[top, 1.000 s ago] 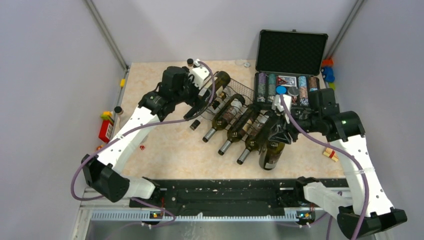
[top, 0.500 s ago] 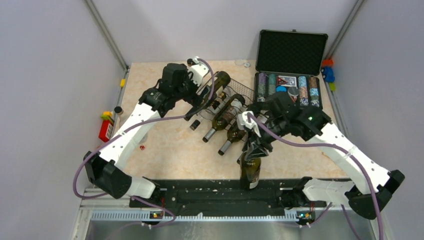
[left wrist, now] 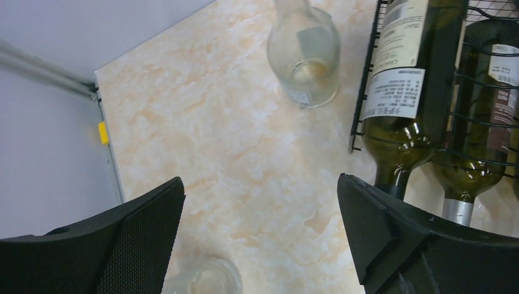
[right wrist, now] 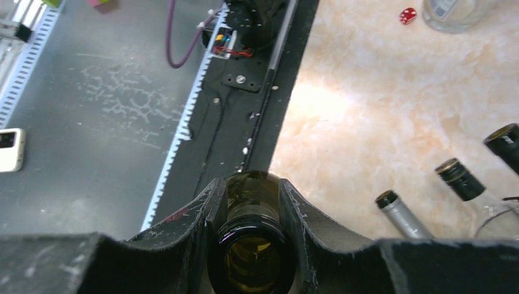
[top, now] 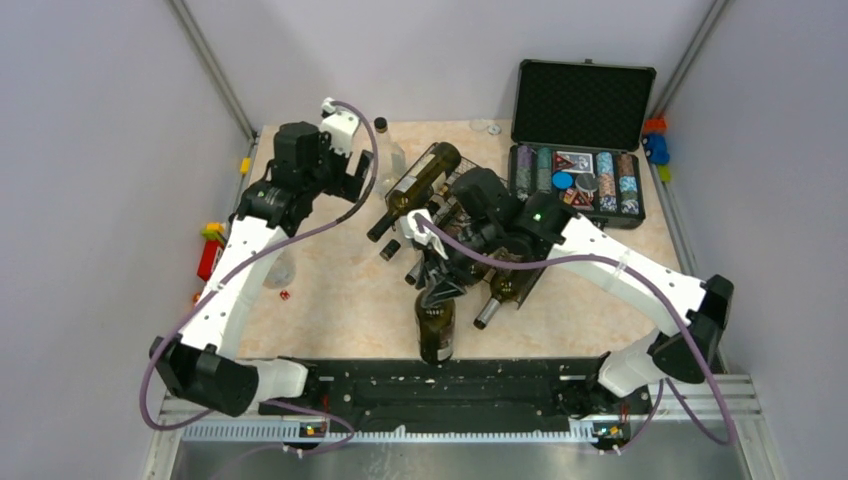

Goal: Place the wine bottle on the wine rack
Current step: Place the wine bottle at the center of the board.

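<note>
My right gripper (top: 437, 291) is shut on the neck of a dark green wine bottle (top: 436, 337). The bottle hangs upright over the table's near edge, in front of and left of the wine rack. In the right wrist view both fingers (right wrist: 211, 205) clamp the bottle's open mouth (right wrist: 252, 251). The black wire wine rack (top: 455, 213) holds several green bottles, partly hidden by my right arm. My left gripper (top: 352, 180) is open and empty, left of the rack. It hovers over bare table in the left wrist view (left wrist: 260, 239), beside the rack's edge (left wrist: 362, 79).
A clear glass bottle (left wrist: 304, 58) stands by the rack's far left corner, and another clear glass (top: 280, 270) sits left. An open black case (top: 575, 175) of poker chips is at the far right. A red die (top: 284, 294) lies on the table.
My right arm has swung left with the wine bottle, from the rack's right front to its left front. My left arm has pulled back left, away from the rack.
</note>
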Motion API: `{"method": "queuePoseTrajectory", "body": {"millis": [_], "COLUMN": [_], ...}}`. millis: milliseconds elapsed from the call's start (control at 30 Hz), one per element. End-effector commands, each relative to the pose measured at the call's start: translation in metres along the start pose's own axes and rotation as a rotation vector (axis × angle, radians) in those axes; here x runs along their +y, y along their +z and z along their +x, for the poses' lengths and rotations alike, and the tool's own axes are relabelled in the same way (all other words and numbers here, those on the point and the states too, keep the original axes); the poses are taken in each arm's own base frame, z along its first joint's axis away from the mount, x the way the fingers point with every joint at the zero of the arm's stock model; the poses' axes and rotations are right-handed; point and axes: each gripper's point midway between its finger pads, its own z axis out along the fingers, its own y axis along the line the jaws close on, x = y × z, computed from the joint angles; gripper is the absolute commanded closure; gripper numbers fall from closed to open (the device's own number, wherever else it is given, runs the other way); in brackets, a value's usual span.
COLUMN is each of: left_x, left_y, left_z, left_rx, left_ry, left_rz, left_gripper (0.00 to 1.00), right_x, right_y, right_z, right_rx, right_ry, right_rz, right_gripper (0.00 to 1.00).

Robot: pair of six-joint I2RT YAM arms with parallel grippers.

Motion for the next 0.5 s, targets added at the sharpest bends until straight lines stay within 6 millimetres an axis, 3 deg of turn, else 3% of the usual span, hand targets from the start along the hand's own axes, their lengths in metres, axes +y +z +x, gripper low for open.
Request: {"method": "queuePoseTrajectory", "body": {"millis": [0, 200, 467], "left_x": [0.023, 0.037, 0.033], "left_y": [-0.026, -0.053, -0.084], "left_z": [0.000, 0.004, 0.012], "left_rx": [-0.033, -0.034, -0.049], "left_ry": [-0.074, -0.094, -0.135], "left_rz": [-0.084, -0.136, -0.141], "left_gripper": [0.01, 0.01, 0.01], "right_x": [-0.025, -0.061, -0.092], "right_y": [-0.001, 0.022, 0.038], "right_z": [-0.064, -0.064, -0.054], "right_rx": [-0.156, -0.135, -0.097], "right_ry": [-0.150, -0.123, -0.119], "right_rz": [0.064, 0.089, 0.147], "right_gripper": [1.00, 1.00, 1.00]}}
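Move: The clear board spot for the wine bottle, held upright by its neck in the right gripper, lies about 9 cm ahead of that gripper, 9 cm to its left and 29 cm below. The nearest silver-necked bottle on the rack is about 15 cm ahead and 16 cm right of the gripper; a black-capped neck juts from the rack some 25 cm ahead and 10 cm left. From the empty left gripper, the held bottle is roughly 28 cm back, 14 cm right and 15 cm lower. Carry the upright wine bottle with the right gripper about 9 cm diagonally, left and forward in equal parts, in over the clear board in front of the rack, sinking some 3 cm mostly towards the end; keep the neck grip shut. Meanwhile draw the open left gripper back, left and up, away from the rack, turning slightly counter-clockwise. ##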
